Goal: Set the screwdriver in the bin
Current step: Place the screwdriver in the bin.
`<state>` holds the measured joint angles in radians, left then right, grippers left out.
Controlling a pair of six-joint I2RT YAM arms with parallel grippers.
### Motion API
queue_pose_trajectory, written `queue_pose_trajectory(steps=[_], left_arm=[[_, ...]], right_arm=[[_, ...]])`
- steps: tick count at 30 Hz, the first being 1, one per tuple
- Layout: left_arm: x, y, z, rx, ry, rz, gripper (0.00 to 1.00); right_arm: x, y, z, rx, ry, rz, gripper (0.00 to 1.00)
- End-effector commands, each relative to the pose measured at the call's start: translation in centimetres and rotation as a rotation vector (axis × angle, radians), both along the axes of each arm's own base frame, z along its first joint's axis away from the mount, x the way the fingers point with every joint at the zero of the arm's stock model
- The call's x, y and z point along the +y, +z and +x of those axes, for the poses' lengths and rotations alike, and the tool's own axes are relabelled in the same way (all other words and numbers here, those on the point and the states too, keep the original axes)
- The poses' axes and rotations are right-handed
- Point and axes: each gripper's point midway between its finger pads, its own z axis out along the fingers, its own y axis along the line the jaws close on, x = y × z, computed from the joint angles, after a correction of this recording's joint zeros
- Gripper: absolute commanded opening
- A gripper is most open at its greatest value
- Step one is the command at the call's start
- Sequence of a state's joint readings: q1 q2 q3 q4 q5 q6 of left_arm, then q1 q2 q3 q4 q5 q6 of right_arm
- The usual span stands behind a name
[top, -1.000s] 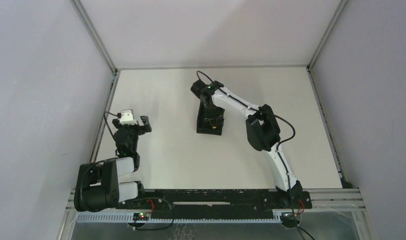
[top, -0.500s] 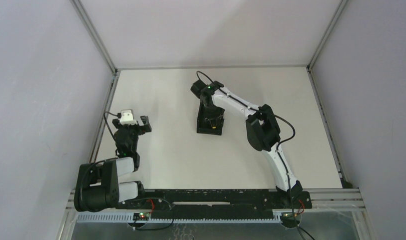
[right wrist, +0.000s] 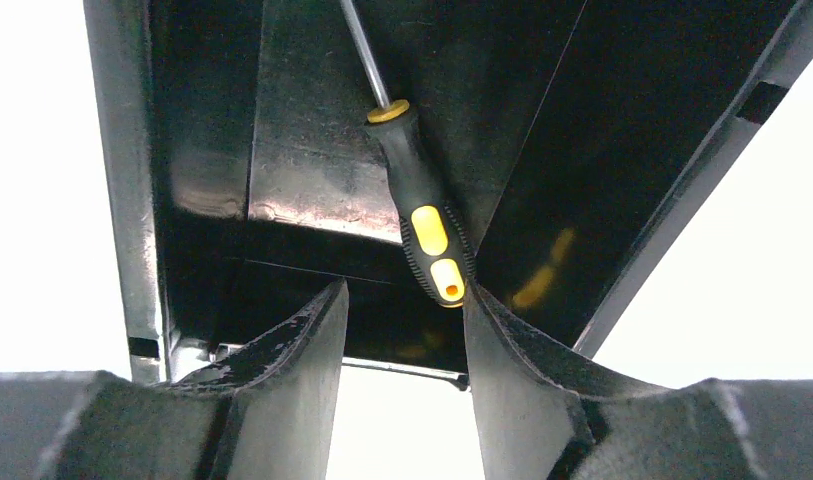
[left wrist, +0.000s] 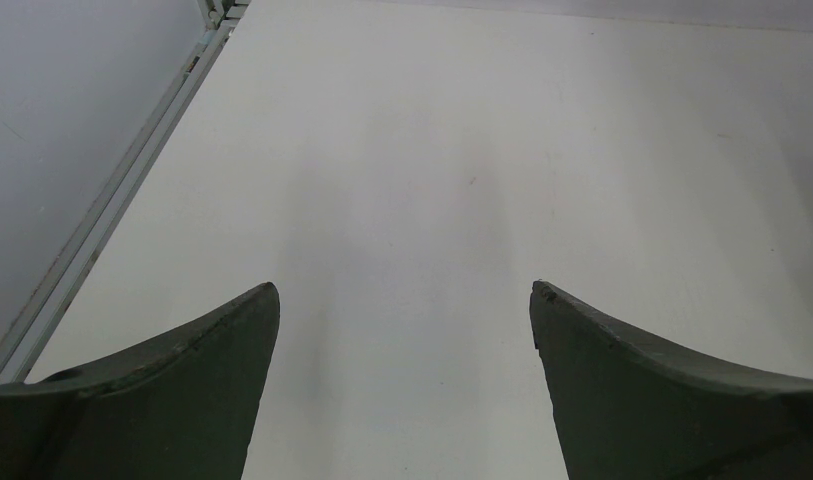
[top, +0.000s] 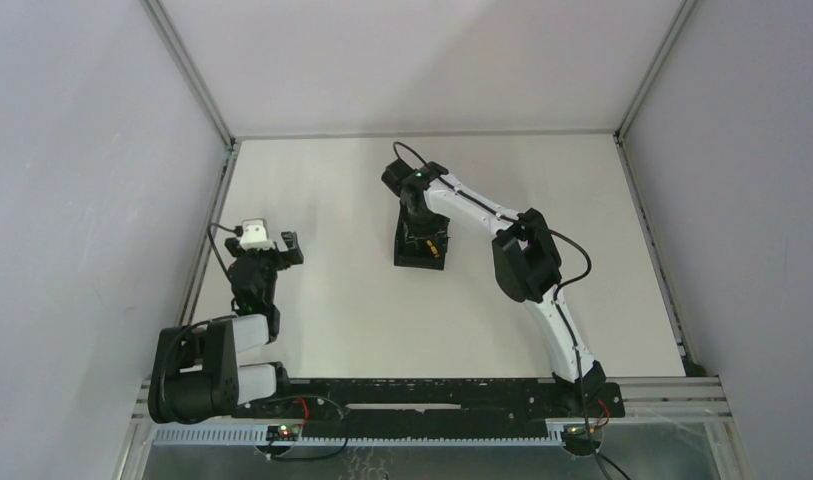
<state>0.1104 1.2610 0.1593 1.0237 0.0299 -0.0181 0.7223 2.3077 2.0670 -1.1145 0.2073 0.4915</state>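
The black bin (top: 410, 259) stands at the table's middle. The screwdriver (right wrist: 429, 236), with a black and yellow handle and a thin shaft, lies inside the bin (right wrist: 312, 150), its yellow part showing in the top view (top: 434, 248). My right gripper (right wrist: 406, 290) hangs over the bin's far end (top: 418, 222) with its jaws open. The handle's end lies just past my right fingertip (right wrist: 482, 310), and I grip nothing. My left gripper (left wrist: 404, 288) is open and empty over bare table at the left (top: 285, 249).
The metal frame rail (left wrist: 112, 205) runs along the table's left edge, close to my left gripper. Grey walls enclose the table on the left, back and right.
My right gripper has opened and stayed in place over the bin. The screwdriver's yellow handle now shows lying in the bin. The left arm has not moved.
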Motion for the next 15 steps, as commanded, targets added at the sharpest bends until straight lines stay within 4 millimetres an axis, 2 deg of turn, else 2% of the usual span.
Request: queue_pose_trajectory(steps=[1, 5, 10, 15], left_arm=[[0.0, 2.4, 0.6, -0.086, -0.004, 0.024, 1.00], [0.0, 2.4, 0.6, -0.087, -0.004, 0.025, 1.00], [0.0, 2.4, 0.6, -0.086, -0.004, 0.024, 1.00], [0.0, 2.4, 0.6, -0.086, -0.005, 0.025, 1.00]], right_arm=[[0.6, 3.4, 0.4, -0.065, 0.015, 0.054, 0.55], [1.0, 4.5, 0.6, -0.083, 0.006, 0.081, 0.57], [0.9, 6.0, 0.9, -0.104, -0.041, 0.109, 0.65], [0.8, 7.0, 1.0, -0.111, -0.093, 0.138, 0.84]])
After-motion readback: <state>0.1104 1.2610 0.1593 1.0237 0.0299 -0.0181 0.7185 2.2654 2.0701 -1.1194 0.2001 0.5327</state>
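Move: The right hand is already free of the screwdriver, its fingers about half open in the bin. The screwdriver lies under it on the bin floor, middle some 3 cm ahead and 5 cm below, with no sideways offset, butt end pointing back and slightly right. The bin's middle is about 2 cm ahead, 1 cm left and 4 cm below. From the left hand, the screwdriver is roughly 30 cm right, 2 cm ahead and 10 cm lower. No contact with the screwdriver is to be seen: the right hand, already clear of the handle, lingers briefly, then rises almost straight up and away from it, gaining about 2 cm and picking up speed. The fingers spread from roughly half to three-quarters open as it lifts, still pointing down. ##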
